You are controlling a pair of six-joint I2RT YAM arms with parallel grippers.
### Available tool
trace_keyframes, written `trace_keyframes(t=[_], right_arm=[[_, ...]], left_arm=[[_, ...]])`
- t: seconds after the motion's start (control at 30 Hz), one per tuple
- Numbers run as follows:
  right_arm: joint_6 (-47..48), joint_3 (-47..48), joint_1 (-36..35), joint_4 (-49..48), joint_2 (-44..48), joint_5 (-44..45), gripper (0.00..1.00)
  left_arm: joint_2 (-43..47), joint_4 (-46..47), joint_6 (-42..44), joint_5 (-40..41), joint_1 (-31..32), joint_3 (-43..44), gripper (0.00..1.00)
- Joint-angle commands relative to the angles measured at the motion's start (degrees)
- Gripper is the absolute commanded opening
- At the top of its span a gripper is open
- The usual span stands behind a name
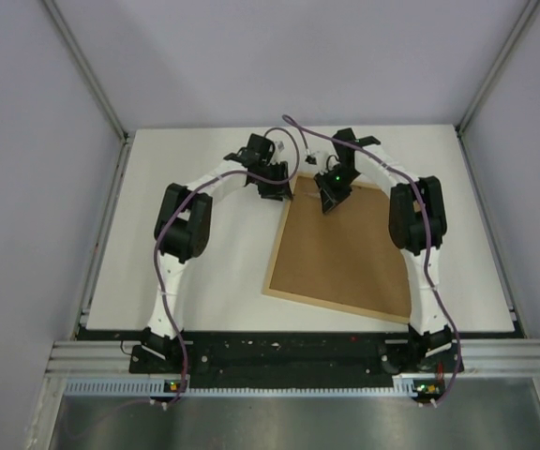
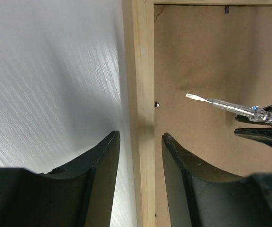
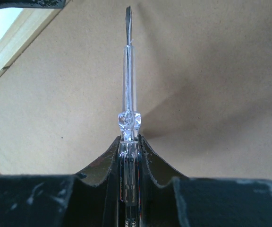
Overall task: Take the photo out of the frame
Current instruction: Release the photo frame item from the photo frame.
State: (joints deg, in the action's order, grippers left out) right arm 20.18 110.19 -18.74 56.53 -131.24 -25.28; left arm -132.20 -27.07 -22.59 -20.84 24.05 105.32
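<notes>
The frame (image 1: 345,253) lies face down on the white table, its brown fibreboard back up. The photo is hidden under it. My left gripper (image 2: 140,137) is open, its jaws straddling the frame's light-wood left rail (image 2: 143,71); I cannot tell if they touch it. It sits at the frame's far left corner in the top view (image 1: 275,187). My right gripper (image 3: 129,139) is shut on a clear-handled flat screwdriver (image 3: 128,71). The tip hangs over the backing board (image 3: 211,71), pointing toward the left rail, and the tool also shows in the left wrist view (image 2: 221,105).
A small metal retaining tab (image 2: 157,104) sits at the inner edge of the left rail, another (image 2: 226,9) at the far rail. The white table (image 1: 204,281) lies left of the frame. Grey walls close in the back and sides.
</notes>
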Motion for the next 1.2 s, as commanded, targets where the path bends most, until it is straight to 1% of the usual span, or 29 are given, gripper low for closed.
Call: trace_keyframes(t=[0.0, 0.27, 0.4, 0.77, 1.17], right_arm=[[0.20, 3.62, -1.47, 1.47, -1.82, -0.65, 0.00], [1.26, 4.77, -2.97, 2.27, -3.23, -0.65, 0.00], [1.61, 4.59, -3.58, 2.27, -3.50, -0.12, 0.00], [-0.50, 5.12, -3.93, 1.21, -5.25, 3.74, 0.00], [-1.73, 6.88, -4.11, -0.10, -6.75, 3.30, 0.00]], left_arm=[[-0.34, 0.97, -0.35, -1.22, -0.15, 2.79, 0.44], [-0.95, 1.23, -0.96, -2.80, -0.50, 2.96, 0.32], [-1.13, 1.23, -1.32, -3.33, -0.67, 2.96, 0.29], [-1.04, 1.05, -1.67, -4.65, -0.76, 2.79, 0.25], [-1.21, 1.14, -1.84, -5.96, -0.76, 2.44, 0.23]])
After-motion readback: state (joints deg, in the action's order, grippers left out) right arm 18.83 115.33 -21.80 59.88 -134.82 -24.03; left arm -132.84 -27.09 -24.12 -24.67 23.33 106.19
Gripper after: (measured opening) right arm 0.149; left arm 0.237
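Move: The left hand's half-open fingers already straddle the frame's left bar, which runs right under the hand point, about 1 cm below it. From that hand the small metal pin on the bar's inner edge is roughly 3 cm ahead and 2 cm right, and the frame's far-left corner some 7 cm ahead and 1 cm right. The right hand holds the screwdriver; from it the pin lies about 7 cm left, 4 cm ahead and 2 cm down, and a black pin on the far bar about 8 cm ahead, 1 cm left. The right hand keeps its grip on the screwdriver and slides it about 2 cm left over the backing board, easing slightly back and down, until the blade tip comes up close beside the metal pin, then holds there for the second half. Meanwhile the left hand stays in place over the frame's left bar and closes its fingers to roughly half their earlier gap, one on each side of the bar, pinching it just short of the pin. ##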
